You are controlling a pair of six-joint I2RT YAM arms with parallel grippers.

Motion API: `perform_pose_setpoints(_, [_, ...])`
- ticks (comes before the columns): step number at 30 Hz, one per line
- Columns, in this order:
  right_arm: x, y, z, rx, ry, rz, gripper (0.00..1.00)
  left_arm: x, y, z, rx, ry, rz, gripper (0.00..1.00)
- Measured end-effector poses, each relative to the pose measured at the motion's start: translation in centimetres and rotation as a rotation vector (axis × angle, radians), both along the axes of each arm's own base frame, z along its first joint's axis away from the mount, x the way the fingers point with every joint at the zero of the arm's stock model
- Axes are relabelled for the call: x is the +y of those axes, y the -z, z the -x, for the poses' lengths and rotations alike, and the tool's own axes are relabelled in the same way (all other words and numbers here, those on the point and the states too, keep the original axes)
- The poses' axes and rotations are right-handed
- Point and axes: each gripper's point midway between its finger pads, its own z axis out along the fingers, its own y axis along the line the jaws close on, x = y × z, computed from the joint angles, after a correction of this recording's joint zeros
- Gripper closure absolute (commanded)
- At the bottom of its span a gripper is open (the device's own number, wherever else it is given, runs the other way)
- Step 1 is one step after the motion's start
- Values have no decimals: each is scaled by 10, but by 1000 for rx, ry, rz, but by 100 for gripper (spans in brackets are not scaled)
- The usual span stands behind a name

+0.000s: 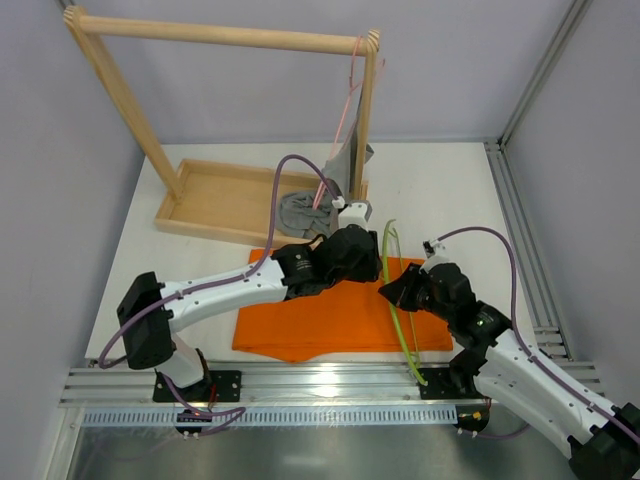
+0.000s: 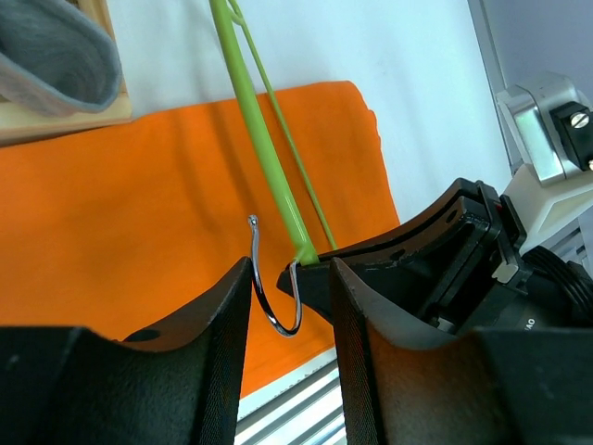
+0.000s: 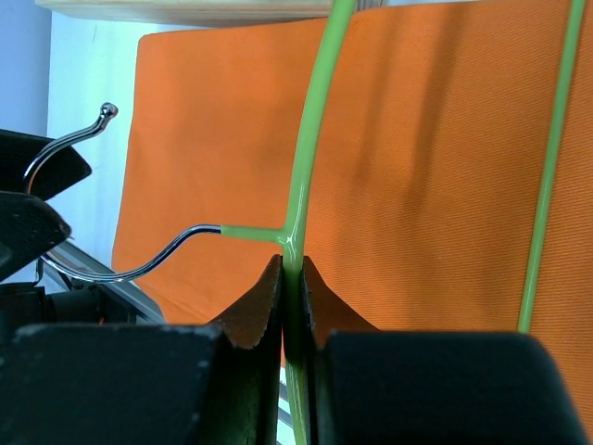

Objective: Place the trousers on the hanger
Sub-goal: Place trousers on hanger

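The orange trousers (image 1: 320, 325) (image 2: 139, 213) (image 3: 417, 167) lie folded flat on the white table in front of both arms. The lime-green hanger (image 1: 392, 240) (image 2: 263, 130) (image 3: 310, 158) stands above their right part. My right gripper (image 1: 395, 292) (image 3: 293, 273) is shut on the hanger's green bar, just below where the hook's neck branches off. My left gripper (image 1: 372, 262) (image 2: 289, 278) is open. The hanger's metal hook (image 2: 282, 330) hangs in the gap between its jaws, close to the left finger (image 2: 222, 324).
A wooden rack (image 1: 220, 35) stands at the back on a wooden tray base (image 1: 225, 195). A grey garment (image 1: 300, 210) hangs from a pink hanger (image 1: 345, 110) at the rack's right post. An aluminium rail (image 1: 320, 385) runs along the near table edge.
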Motion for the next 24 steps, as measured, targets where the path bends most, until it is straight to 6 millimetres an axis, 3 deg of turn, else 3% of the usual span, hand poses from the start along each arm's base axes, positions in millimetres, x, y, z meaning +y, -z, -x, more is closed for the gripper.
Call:
perform_pose_setpoints(4, [-1,-1,0,-5,3,-1,87,-4,4,1,12,14,5,62])
perform_pose_setpoints(12, [-7,3,-3,-17,24,40,63,-19,6,5,48,44,52,62])
perform_pose_setpoints(17, [-25,13,-5,-23,52,153,60,-28,12,7,70,55,73,62])
perform_pose_setpoints(24, [-47,1,-13,-74,99,287,60,-42,19,5,92,66,100,61])
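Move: Pinched in the right fingers just below its neck, the green hanger is already held about 12 cm over the folded orange trousers, whose middle lies some 10 cm to that hand's left and level with it fore and aft. From the left hand, the hanger's hook sits about 2 cm to the right, 1 cm ahead and 2 cm below, between its part-open fingertips; the trousers' middle is roughly 7 cm left, 2 cm back, 17 cm down, the grey cloth 18 cm ahead and 13 cm left. Opening its fingers, the right hand ends its pinch on the hanger, then slides about 5 cm to the right while rolling its left side down some 15 degrees, its left finger ending against the hanger's bar. The left hand follows right by about 4 cm and sinks 2 cm, keeping its fingers part open with the hook still between them. ##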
